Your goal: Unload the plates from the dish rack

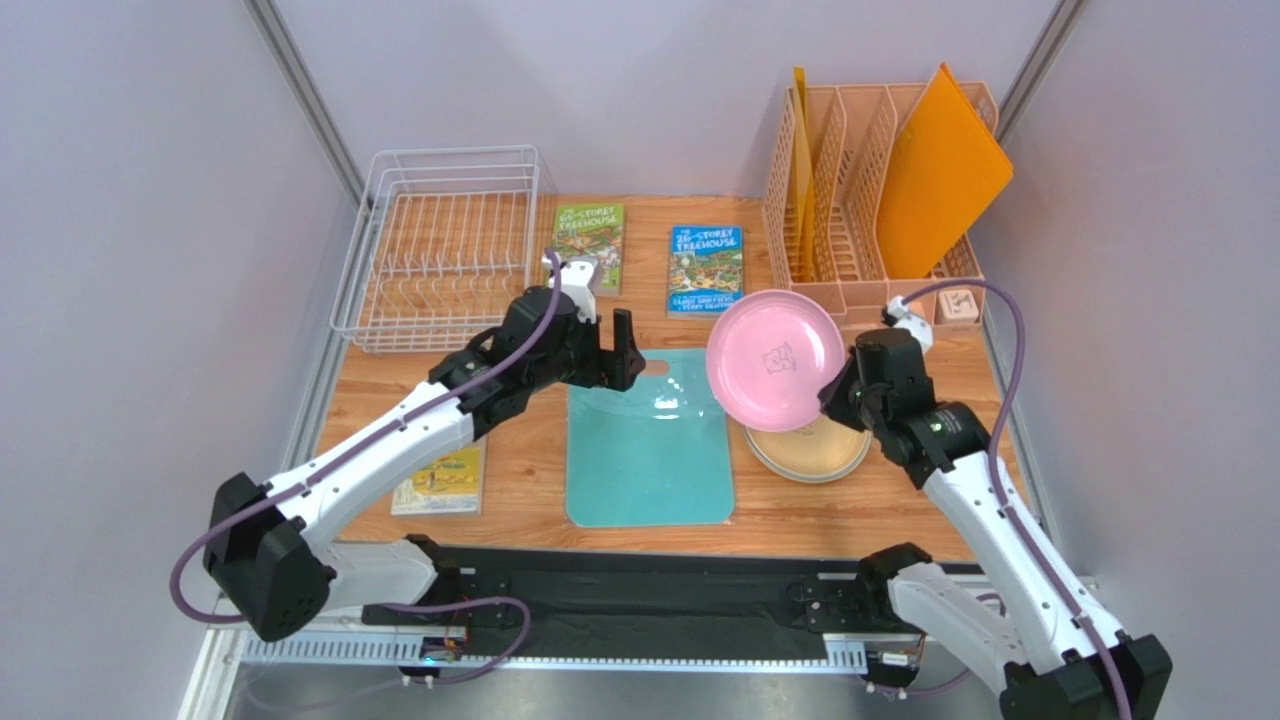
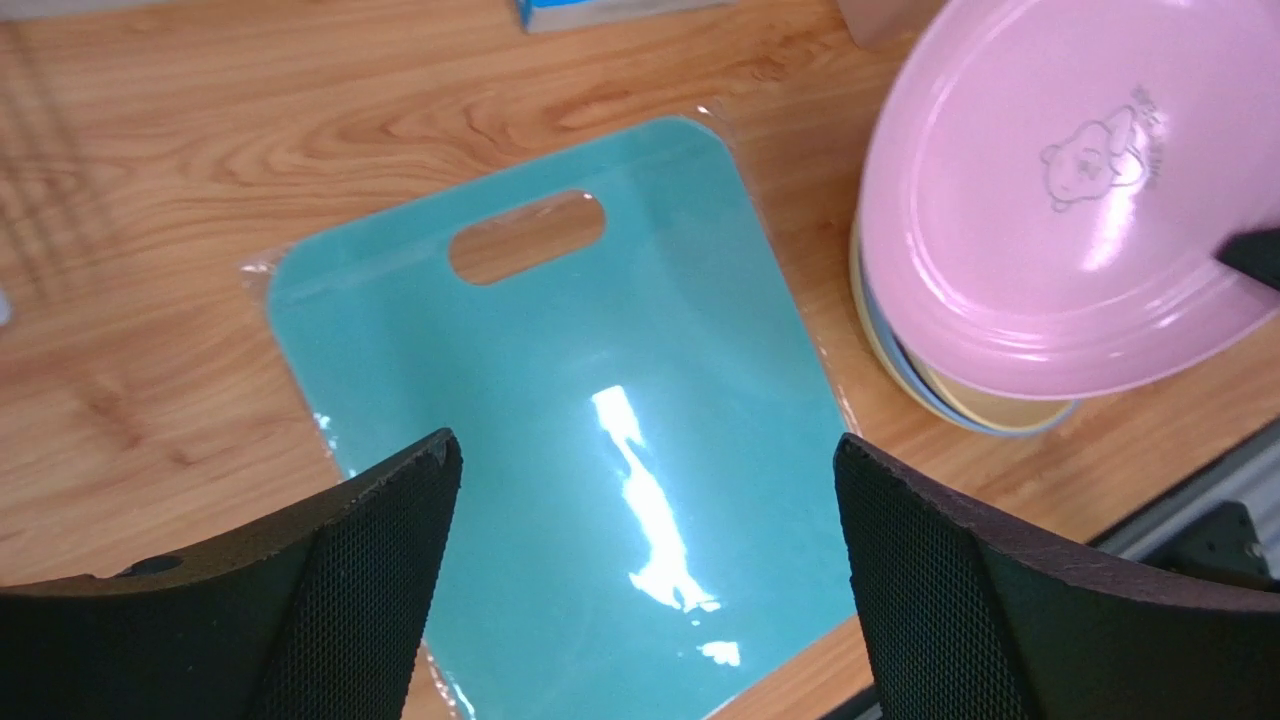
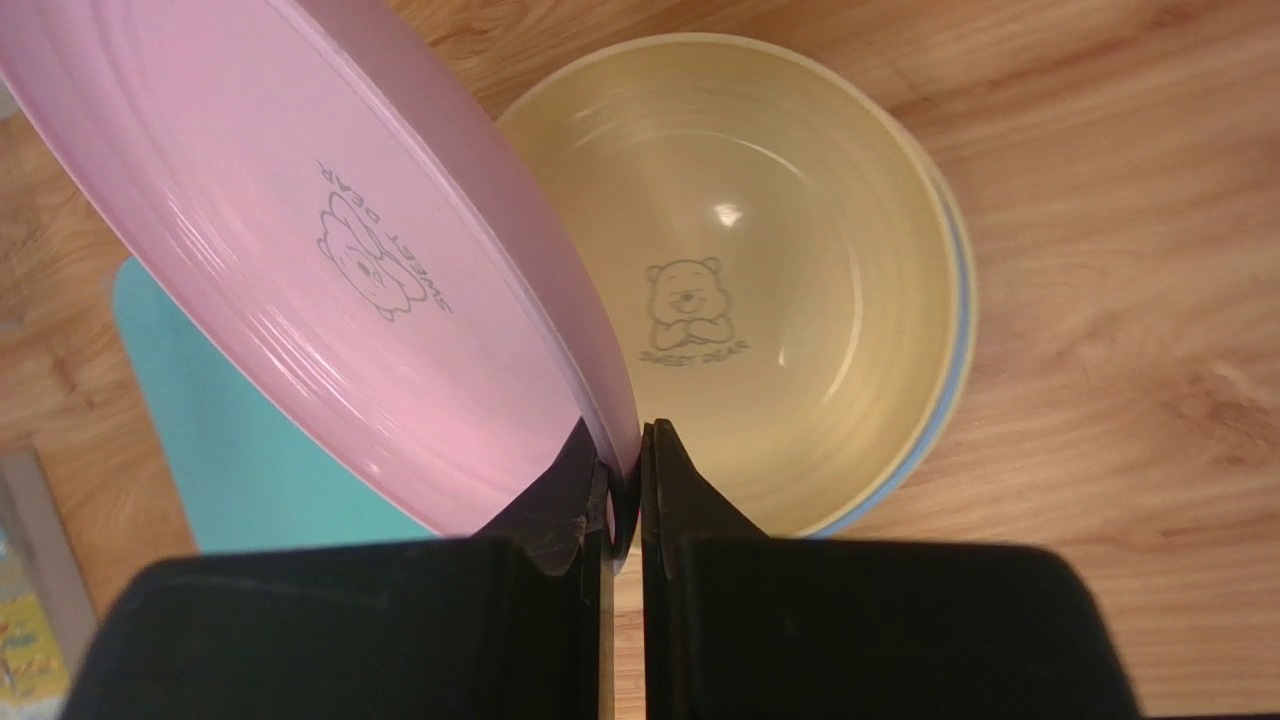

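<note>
My right gripper (image 1: 836, 393) is shut on the rim of the pink plate (image 1: 774, 357), holding it tilted above a stack of plates (image 1: 812, 450) on the table. In the right wrist view the pink plate (image 3: 346, 255) is pinched between my fingers, over the pale yellow plate (image 3: 751, 270) that tops the stack, with a blue rim (image 3: 932, 420) under it. My left gripper (image 1: 619, 348) is open and empty above the teal cutting board (image 1: 649, 435), as the left wrist view (image 2: 646, 495) shows. The white wire dish rack (image 1: 439, 248) at back left holds no plates.
Two books (image 1: 586, 240) (image 1: 706, 270) lie at the back middle. A peach file organizer (image 1: 872, 180) with an orange folder (image 1: 939, 173) stands at back right. A small yellow book (image 1: 443, 477) lies front left. A small whitish square item (image 1: 957, 306) sits in the organizer's front tray.
</note>
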Controlling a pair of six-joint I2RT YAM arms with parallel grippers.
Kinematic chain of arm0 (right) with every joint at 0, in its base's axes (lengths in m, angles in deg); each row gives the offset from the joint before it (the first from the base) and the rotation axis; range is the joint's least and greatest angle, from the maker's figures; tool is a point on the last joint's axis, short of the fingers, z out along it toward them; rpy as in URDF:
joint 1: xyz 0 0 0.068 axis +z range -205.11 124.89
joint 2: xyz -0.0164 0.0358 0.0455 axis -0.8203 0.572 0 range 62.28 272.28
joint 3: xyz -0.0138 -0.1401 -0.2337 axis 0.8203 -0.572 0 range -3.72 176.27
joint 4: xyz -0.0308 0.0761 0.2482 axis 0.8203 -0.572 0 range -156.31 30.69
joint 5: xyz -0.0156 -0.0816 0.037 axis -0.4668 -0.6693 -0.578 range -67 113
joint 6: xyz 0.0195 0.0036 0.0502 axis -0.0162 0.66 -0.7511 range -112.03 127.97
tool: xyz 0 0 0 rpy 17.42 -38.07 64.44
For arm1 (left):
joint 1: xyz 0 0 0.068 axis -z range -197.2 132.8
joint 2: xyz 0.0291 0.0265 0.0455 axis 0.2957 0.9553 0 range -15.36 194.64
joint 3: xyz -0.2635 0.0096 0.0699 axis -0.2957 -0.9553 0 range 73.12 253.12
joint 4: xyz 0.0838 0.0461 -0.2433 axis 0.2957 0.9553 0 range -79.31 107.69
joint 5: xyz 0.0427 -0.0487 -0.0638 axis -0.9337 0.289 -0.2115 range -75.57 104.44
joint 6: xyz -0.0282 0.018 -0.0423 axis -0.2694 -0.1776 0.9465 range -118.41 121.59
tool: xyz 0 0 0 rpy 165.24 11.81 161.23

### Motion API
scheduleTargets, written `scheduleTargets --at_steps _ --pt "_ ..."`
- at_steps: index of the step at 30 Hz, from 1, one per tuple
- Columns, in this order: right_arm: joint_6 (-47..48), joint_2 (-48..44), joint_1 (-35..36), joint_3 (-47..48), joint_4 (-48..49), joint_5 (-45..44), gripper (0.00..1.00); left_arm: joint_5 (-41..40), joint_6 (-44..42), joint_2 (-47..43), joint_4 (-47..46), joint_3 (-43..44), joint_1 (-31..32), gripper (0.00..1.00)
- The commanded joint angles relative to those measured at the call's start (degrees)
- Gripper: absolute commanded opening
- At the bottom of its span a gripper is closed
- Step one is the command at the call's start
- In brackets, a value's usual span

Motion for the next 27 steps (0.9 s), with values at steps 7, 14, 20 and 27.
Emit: scheduleTargets --at_steps 7,14,20,27 --pt "-7.14 -5.56 -6.96 -4.27 -5.77 -3.70 0.00 -13.23 -4.41 -8.53 0.66 -4.06 0.22 0.98" --pt "-7.76 -3.99 -7.49 -5.85 -5.16 -1.42 0.05 -13.40 -4.06 -7.39 0.92 -4.41 0.14 0.98" --pt "-7.32 -1.53 -7.58 -6.38 -4.37 1.05 0.13 -13.76 -4.24 -6.87 0.83 -4.06 0.22 0.98" --pt "-7.23 -1.53 -7.49 -6.73 -4.28 1.14 0.39 -13.58 -4.24 -5.64 1.01 -3.88 0.22 0.98"
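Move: From the right hand, which still grips the pink plate by its right rim, the stack of earlier plates lies almost directly below: its middle is about 1 cm ahead, 1 cm left and 11 cm down. The teal board is some 25 cm left and 1 cm back, the blue book about 29 cm ahead and 17 cm left, both roughly 14 cm down. From the left hand, the stack is about 29 cm right, 6 cm back and 16 cm below. Back, right and down together, the right hand brings the pinched pink plate towards the stack, turning about 15 degrees clockwise; it then goes on nearly straight down, to about 5 cm lower in all, tipping its fingers further down and parting them around the rim. The left hand, empty and wide open, draws some 5 cm left, away from the stack. ##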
